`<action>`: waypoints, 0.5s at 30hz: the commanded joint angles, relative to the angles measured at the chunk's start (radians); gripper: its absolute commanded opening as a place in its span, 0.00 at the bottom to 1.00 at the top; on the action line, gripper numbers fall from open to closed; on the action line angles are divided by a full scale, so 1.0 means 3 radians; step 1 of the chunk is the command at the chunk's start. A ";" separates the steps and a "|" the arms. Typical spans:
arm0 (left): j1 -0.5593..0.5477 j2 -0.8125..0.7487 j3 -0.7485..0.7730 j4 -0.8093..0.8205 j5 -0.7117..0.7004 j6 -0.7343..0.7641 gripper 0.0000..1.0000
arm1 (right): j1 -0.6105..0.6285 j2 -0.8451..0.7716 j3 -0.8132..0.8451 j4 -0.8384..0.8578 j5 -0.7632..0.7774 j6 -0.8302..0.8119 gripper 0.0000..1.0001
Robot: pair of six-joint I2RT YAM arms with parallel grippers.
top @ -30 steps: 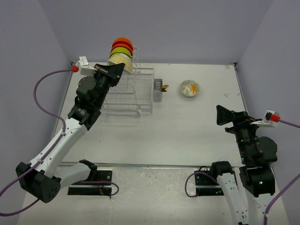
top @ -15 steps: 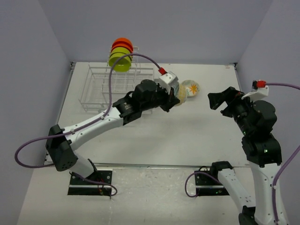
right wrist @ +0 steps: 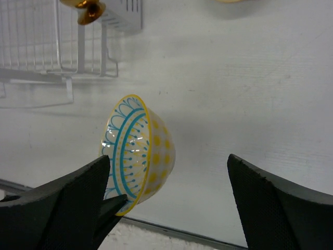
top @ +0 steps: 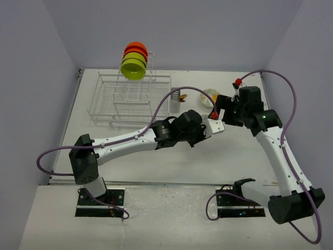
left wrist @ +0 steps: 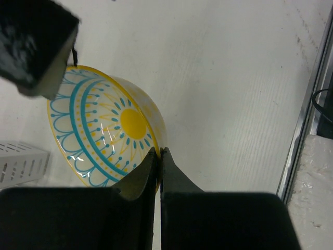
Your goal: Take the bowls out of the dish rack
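Observation:
My left gripper point(left wrist: 158, 151) is shut on the rim of a pale bowl point(left wrist: 106, 133) with a blue and yellow pattern and holds it tilted above the table. In the top view the left gripper point(top: 205, 130) is at centre right and hides the bowl. My right gripper point(right wrist: 167, 158) is open and nearing the same bowl point(right wrist: 140, 156), which is close to its left finger point(right wrist: 67, 195). In the top view the right gripper point(top: 221, 111) is just beyond the left one. Orange and lime-green bowls point(top: 135, 60) stand on the upright tier of the white dish rack point(top: 130, 99).
A grey cutlery basket point(top: 176, 100) sits on the rack's right end. A pale flower bowl point(top: 209, 94) rests on the table, partly behind the right arm. The table's metal edge point(left wrist: 312, 104) is some way from the held bowl. Walls enclose three sides.
My left arm has carried the pale bowl from the rack's tier rightwards to centre right. My right arm has swung in from the near right and brought its open fingers near the bowl.

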 commanded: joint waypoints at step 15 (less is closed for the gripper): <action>-0.0107 0.0057 0.0357 0.0076 -0.0332 0.0425 0.00 | 0.0219 0.0285 -0.0311 0.0147 -0.0342 -0.0185 0.00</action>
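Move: The yellow-rimmed bowl, pinched at its rim by the left hand, has its middle about 4 cm ahead of that hand, 3 cm to its right and 2 cm below. From the open right hand the same bowl lies some 8 cm left, 2 cm back and 6 cm below. The flower bowl on the table is about 11 cm straight ahead of the right hand and 17 cm below; the cutlery holder stands level with it, 17 cm farther left. Right hand sinks about 5 cm, drifts left and shuts, pinching the bowl's rim while the left keeps hold. ##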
